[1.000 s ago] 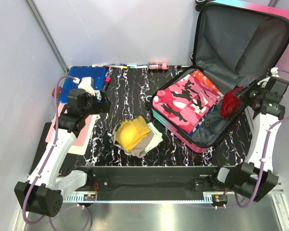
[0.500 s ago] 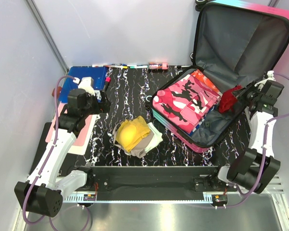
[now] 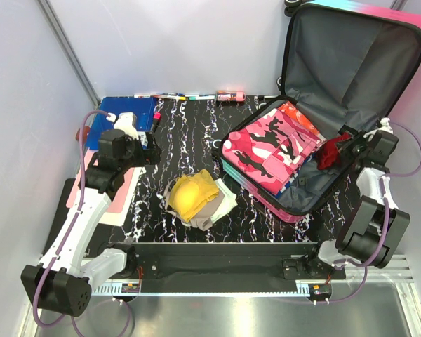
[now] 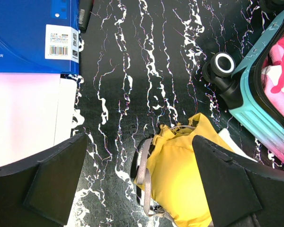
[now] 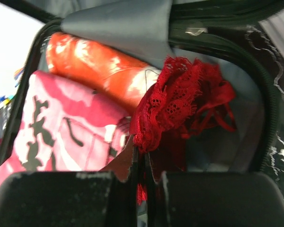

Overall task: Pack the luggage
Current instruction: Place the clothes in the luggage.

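The luggage (image 3: pixel 292 208) lies open at the right, its grey-lined lid (image 3: pixel 351 60) upright. Folded pink camouflage clothes (image 3: pixel 266 151) fill its left half; they also show in the right wrist view (image 5: pixel 71 127). My right gripper (image 3: pixel 345 149) is shut on a red lace garment (image 3: pixel 330 153) and holds it over the luggage's right side; the lace (image 5: pixel 180 104) bunches above the closed jaws (image 5: pixel 144 163). My left gripper (image 3: pixel 149 149) is open and empty above the table, left of a yellow garment pile (image 3: pixel 193 198), which shows between its fingers (image 4: pixel 180 184).
A blue folder (image 3: pixel 126 118) and pink and white sheets (image 3: pixel 126 189) lie at the left. Markers and a small pink item (image 3: pixel 230 95) line the back edge. A luggage wheel (image 4: pixel 223 64) shows in the left wrist view. Grey walls close in both sides.
My right gripper has swung down and back toward the luggage's right rim with the red lace garment still held. The left arm has not moved.
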Motion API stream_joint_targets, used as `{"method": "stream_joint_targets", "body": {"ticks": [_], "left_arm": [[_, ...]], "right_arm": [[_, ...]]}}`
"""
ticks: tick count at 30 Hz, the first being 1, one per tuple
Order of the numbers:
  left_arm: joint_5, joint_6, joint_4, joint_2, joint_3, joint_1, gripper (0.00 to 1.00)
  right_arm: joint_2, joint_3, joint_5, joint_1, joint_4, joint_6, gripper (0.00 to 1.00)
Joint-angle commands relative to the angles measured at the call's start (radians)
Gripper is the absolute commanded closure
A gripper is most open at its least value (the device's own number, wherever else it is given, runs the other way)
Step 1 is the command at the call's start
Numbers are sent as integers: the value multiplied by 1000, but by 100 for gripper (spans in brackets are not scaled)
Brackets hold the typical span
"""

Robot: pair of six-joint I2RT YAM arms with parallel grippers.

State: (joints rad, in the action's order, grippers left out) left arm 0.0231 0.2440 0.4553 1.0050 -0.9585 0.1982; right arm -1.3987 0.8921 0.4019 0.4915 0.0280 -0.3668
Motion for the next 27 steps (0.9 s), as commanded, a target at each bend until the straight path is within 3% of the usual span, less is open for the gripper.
{"method": "stream_joint_targets", "body": {"ticks": [1,7,13,18,21,22,25,27], "left_arm": [[8,-9,-35,-8,-6,3,1],[17,-9,-37,-9,-6,4,1],[17,-9,-35,-11,-5,4,1],[17,-8,-37,-11,-6,4,1],[15,-8,-37,-14,-6,3,1],[14,-8,-35,-13,-5,4,1],[12,-6,-35,-13,-6,4,1],[12,-6,-35,-13,-6,4,1]], "right_arm": [[18,-57,-125,5,125,-29,100],[38,-131,-231,5,147,-55,100],[-9,-99,-356,5,35,-75,100],[-52,-75,-368,5,-16,-83,100],[-42,-56,-382,5,-65,-99,80],[-33,-47,-394,5,-80,-104,56],[10,-35,-423,5,-117,-118,26],[56,-30,-440,5,-131,-126,20]]}}
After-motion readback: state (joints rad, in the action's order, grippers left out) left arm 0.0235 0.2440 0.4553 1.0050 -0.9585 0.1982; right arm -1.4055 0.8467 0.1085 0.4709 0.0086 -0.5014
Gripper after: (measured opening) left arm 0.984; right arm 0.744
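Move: The right hand holds the red pouch shut in its fingertips. Its spot on the luggage floor lies some 7 cm below, about 2 cm back and 2 cm left. From the hand, the camouflage clothes are about 22 cm left, 3 cm back and 6 cm lower; the orange bag is 14 cm left, 8 cm ahead and 8 cm lower. From the left hand, that spot is roughly 58 cm right, 3 cm back and 14 cm lower. Turning clockwise, the right hand lowers the red pouch about 5 cm while swinging right, then opens and rises slightly. ##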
